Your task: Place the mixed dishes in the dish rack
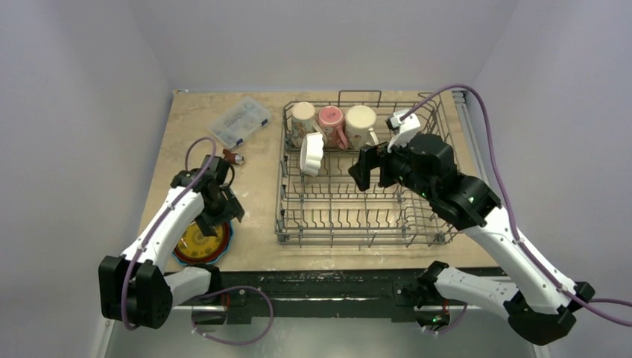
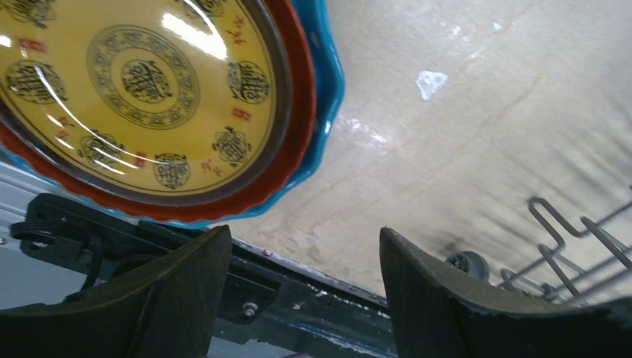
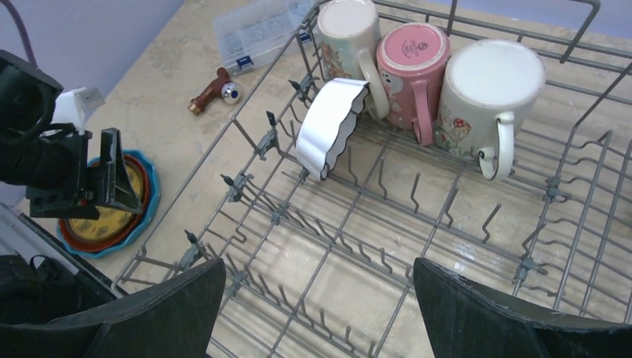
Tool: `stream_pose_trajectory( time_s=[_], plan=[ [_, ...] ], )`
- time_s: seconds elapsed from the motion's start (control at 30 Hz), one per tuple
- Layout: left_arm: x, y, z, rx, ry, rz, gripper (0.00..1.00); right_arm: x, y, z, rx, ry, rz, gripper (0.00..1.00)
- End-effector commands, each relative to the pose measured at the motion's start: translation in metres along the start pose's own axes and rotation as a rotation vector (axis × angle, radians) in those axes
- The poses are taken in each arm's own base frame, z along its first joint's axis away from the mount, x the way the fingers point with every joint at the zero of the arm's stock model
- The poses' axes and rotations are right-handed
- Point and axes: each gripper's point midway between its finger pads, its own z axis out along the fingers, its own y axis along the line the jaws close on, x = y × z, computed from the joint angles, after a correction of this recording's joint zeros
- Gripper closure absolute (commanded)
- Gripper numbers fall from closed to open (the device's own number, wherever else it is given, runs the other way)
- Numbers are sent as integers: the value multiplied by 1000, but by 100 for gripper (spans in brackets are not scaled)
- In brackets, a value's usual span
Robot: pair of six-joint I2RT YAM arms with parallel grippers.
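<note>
The dish rack (image 1: 358, 240) holds a cream mug (image 1: 302, 115), a pink mug (image 1: 331, 119) and another cream mug (image 1: 361, 121) upside down along its back row. A small white scalloped bowl (image 1: 311, 153) stands on edge just in front of them. Left of the rack, near the table's front edge, the yellow-patterned plate (image 2: 141, 89) lies on the orange plate (image 2: 291, 134), which lies on the blue plate (image 2: 328, 82). My left gripper (image 2: 305, 246) hangs open just beside this stack's rim, holding nothing. Over the rack's middle, my right gripper (image 3: 319, 272) is open and empty.
A clear plastic compartment box (image 1: 240, 121) lies at the back left of the table. A small red-brown tool (image 1: 233, 158) lies between it and the plates. The table's front edge with its dark rail (image 2: 246, 291) runs some way in front of the left fingers. Walls close in on three sides.
</note>
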Motion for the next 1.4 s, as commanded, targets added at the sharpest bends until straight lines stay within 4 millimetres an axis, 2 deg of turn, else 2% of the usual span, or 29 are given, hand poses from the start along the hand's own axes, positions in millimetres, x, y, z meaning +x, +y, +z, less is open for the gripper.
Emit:
stream_pose_trajectory(
  time_s=[0.0, 0.27, 0.37, 0.57, 0.9, 1.03, 1.37],
  plan=[
    [-22, 13, 9, -74, -110, 21, 32, 7, -2, -8, -10, -32, 33, 1],
    [-23, 34, 30, -216, -91, 107, 50, 9, -8, -13, 11, -27, -9, 1],
    [-21, 30, 35, -197, -76, 113, 55, 11, -9, -15, 10, -35, -14, 1],
    [-19, 32, 41, -226, -50, 109, 65, 14, -7, -14, -7, -37, -17, 1],
    [-13, 28, 51, -223, 2, 115, 66, 17, -11, -14, 2, -36, -51, 1],
    [-13, 23, 55, -220, 21, 121, 70, 17, -10, -13, -4, -36, -51, 1],
    [-14, 25, 58, -251, 39, 128, 67, 23, -12, -13, 2, -33, -46, 1]
  ],
)
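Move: The yellow plate tops a stack on the table. Its middle lies about 7 cm to the left of my left hand, 3 cm back and 6 cm below, with the red-brown plate and the blue plate nested right under it. The dish rack's middle is some 42 cm to the right and 14 cm farther out, and a brown pipe lies 22 cm ahead, 2 cm right. From my right hand the yellow plate is roughly 46 cm left, 10 cm back and 30 cm down. I sink my left hand about 6 cm onto the right-hand edge of the stack, first sliding some 3 cm left while the fingertips swing about 10 degrees left, then going nearly straight down. On the way I bring the wide fingers to about a third open, one each side of the yellow plate's rim. My right hand, open, eases a few centimetres down, back and right above the rack. ##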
